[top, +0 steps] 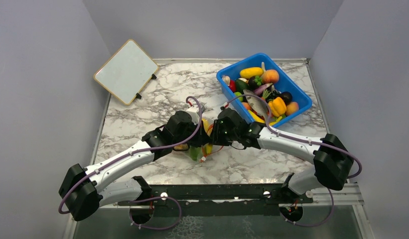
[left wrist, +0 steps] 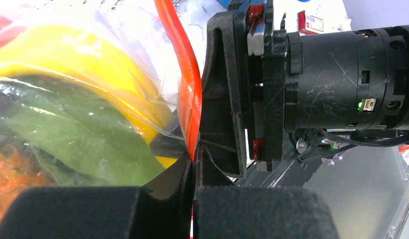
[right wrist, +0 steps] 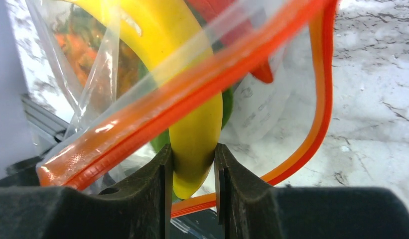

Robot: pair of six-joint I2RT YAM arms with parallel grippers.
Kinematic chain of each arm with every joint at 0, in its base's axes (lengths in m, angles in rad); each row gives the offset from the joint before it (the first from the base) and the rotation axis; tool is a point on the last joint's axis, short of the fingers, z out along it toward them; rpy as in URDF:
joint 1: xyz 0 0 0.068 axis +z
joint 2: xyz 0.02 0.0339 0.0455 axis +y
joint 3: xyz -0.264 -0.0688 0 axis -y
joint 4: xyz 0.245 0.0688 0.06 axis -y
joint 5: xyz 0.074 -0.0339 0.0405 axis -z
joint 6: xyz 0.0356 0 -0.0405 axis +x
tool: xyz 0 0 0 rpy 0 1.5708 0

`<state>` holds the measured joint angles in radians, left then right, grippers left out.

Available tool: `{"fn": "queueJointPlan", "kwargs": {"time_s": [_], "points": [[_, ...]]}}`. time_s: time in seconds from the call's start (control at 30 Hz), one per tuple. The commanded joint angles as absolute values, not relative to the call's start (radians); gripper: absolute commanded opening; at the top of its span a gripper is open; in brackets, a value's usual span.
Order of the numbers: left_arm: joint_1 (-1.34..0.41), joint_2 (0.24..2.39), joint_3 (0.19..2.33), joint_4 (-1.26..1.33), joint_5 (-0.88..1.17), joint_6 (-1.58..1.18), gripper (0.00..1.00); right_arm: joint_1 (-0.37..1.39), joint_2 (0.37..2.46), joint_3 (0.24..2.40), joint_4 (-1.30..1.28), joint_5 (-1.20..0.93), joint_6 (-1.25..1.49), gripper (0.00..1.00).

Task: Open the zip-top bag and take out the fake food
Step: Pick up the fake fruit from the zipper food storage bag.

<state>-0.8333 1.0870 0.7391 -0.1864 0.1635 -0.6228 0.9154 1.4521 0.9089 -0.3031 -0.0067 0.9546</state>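
Note:
The clear zip-top bag (top: 204, 145) lies mid-table between both grippers, its mouth open. In the left wrist view my left gripper (left wrist: 195, 157) is shut on the red-orange zip strip (left wrist: 186, 74). Behind the plastic there show a yellow banana (left wrist: 77, 55) and a green leaf (left wrist: 68, 129). In the right wrist view my right gripper (right wrist: 193, 162) reaches into the bag's mouth and is shut on the tip of the banana (right wrist: 192, 109). The zip strip (right wrist: 322, 99) loops around it. An orange piece (right wrist: 80, 50) and a red piece (right wrist: 262, 72) sit deeper in the bag.
A blue bin (top: 298, 88) full of toy fruit and vegetables stands at the back right. A small whiteboard (top: 126, 71) leans at the back left. The marble tabletop (top: 152, 104) is walled by grey panels on three sides.

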Motion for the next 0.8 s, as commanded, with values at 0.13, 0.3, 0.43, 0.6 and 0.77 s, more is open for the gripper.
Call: {"fn": "queueJointPlan", "kwargs": {"time_s": [0.13, 0.3, 0.43, 0.6, 0.77], "points": [[-0.838, 1.077, 0.748, -0.170, 0.134, -0.622, 0.00, 0.920, 1.479, 1.038, -0.577, -0.070, 0.732, 0.18], [-0.838, 1.084, 0.747, -0.170, 0.132, -0.613, 0.00, 0.920, 1.460, 1.056, -0.641, -0.127, 0.654, 0.20], [-0.838, 1.084, 0.746, -0.169, 0.137, -0.617, 0.00, 0.920, 1.473, 1.088, -0.757, -0.056, 0.626, 0.20], [-0.838, 1.087, 0.747, -0.166, 0.148, -0.610, 0.00, 0.919, 1.455, 1.101, -0.789, 0.041, 0.651, 0.20], [-0.837, 1.116, 0.750, -0.157, 0.199, -0.610, 0.00, 0.919, 1.469, 1.155, -0.810, 0.102, 0.691, 0.20]]}}
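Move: My right hand already pinches the yellow banana near its end; the banana's middle lies about 5 cm ahead, 3 cm left and a little lower. The blue bin it is bound for is some 20 cm ahead and 21 cm right. The zip rim that my left hand pinches is about 3 cm left, level fore-and-aft, 7 cm higher; the green vegetable is 7 cm left and 4 cm back. From my left hand, the bin is roughly 20 cm ahead, 24 cm right. With my right fingers keeping their pinch on the banana, I draw it back nearly 3 cm, then carry on to the right, about 5 cm in all, away from my left hand and staying level. As I pull, my right wrist swings some 20 degrees so the fingers point more steeply down, turning a little counter-clockwise. My left hand stays put and keeps the zip rim pinched. ##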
